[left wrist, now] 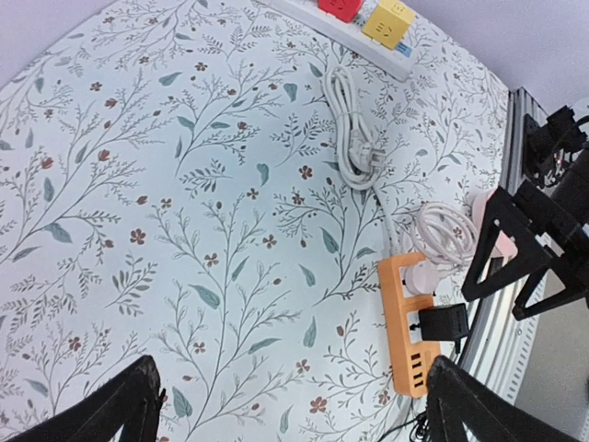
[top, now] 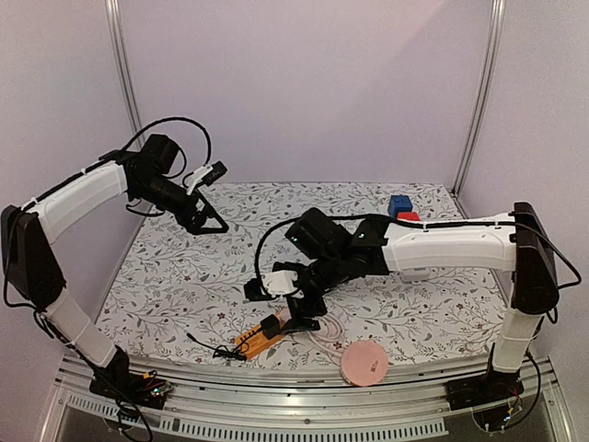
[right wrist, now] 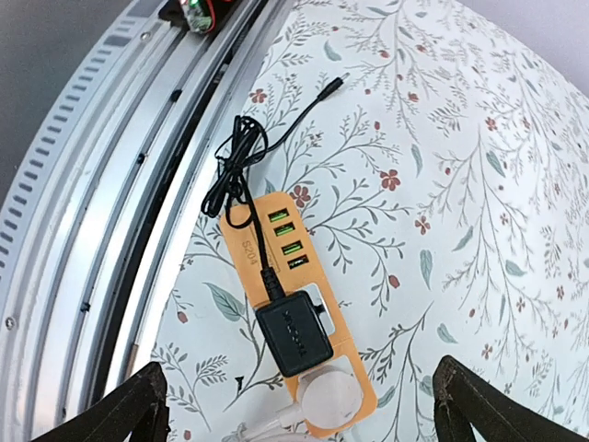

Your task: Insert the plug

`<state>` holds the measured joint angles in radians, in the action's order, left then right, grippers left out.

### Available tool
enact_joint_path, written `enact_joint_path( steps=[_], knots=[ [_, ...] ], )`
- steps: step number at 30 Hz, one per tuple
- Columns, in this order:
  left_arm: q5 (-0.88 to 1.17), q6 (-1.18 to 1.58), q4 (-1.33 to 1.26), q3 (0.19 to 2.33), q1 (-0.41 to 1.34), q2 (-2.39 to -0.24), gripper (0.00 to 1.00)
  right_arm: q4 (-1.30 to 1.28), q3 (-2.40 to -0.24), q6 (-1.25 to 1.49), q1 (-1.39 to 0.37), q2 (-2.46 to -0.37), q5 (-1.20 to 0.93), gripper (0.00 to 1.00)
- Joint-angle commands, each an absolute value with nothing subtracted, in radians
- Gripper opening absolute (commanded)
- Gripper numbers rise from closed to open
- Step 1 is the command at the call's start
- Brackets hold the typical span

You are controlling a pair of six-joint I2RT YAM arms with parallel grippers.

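An orange power strip point(right wrist: 250, 247) lies near the table's front edge, also seen from above as the orange power strip point(top: 258, 341). A black adapter point(right wrist: 294, 336) and a round white plug point(right wrist: 329, 398) both sit in the strip's sockets, side by side. My right gripper point(right wrist: 304, 410) hovers just over that end of the strip, open, with nothing between its fingers. In the top view the right gripper point(top: 296, 311) is right beside the strip. My left gripper point(top: 210, 223) is raised at the back left, open and holding nothing; its view shows the strip point(left wrist: 405, 359) far off to the right.
The adapter's black cable point(right wrist: 241, 157) trails toward the metal rail point(right wrist: 138, 184) at the table's edge. A coiled white cable point(left wrist: 354, 138) lies mid-table. A white strip point(left wrist: 400, 61) carries red point(left wrist: 339, 7) and yellow point(left wrist: 389, 22) cubes at the back. A pink disc point(top: 364, 364) sits front right.
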<state>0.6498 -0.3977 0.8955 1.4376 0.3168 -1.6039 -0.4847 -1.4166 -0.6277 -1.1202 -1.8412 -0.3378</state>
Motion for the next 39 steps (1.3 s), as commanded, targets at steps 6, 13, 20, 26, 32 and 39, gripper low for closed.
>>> enact_joint_path(
  steps=[6, 13, 20, 26, 32, 39],
  knots=[
    [0.678, -0.446, 0.925, 1.303, 0.147, -1.466, 0.99, -0.739, -1.698, -1.017, -1.185, -2.147, -0.29, 0.99],
    [0.701, -0.436, 0.903, 1.291, 0.141, -1.482, 0.99, -0.763, -1.789, -0.976, -1.198, -2.249, -0.186, 0.81],
    [0.696, -0.429, 0.895, 1.301, 0.14, -1.498, 1.0, -0.765, -1.797, -0.928, -1.183, -2.283, -0.086, 0.5],
    [0.691, -0.428, 0.895, 1.302, 0.137, -1.5, 1.0, -0.755, -1.777, -0.872, -1.079, -2.272, -0.027, 0.4],
    [0.688, -0.424, 0.892, 1.307, 0.136, -1.499, 1.0, -0.697, -1.737, -0.873, -0.947, -2.275, -0.006, 0.4],
    [0.669, -0.424, 0.896, 1.319, 0.134, -1.493, 0.99, -0.675, -1.795, -0.949, -0.851, -2.309, -0.007, 0.42]
  ],
)
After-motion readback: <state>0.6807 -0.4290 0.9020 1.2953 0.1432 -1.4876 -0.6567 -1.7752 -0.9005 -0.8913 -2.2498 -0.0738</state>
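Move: The black adapter on the orange strip sits almost directly below the open right hand, about 4 cm to its left and 10 cm down. The round white plug is some 3 cm farther out than the adapter and 3 cm to its right. From the right hand, the white cord coil lies about 9 cm right and level, and the pink disc 17 cm right and 10 cm back. The adapter is roughly 16 cm back and 13 cm right of the left hand, 18 cm lower. The orange strip, with the adapter still in it, is what the right hand goes for: it sinks about 10 cm and a little left, tips pitching steeper, and closes to pinch the strip's long sides at the adapter. It then drags the strip level, some 16 cm forward and 7 cm right, turning clockwise. The open left hand backs off 6 cm left and stays. ##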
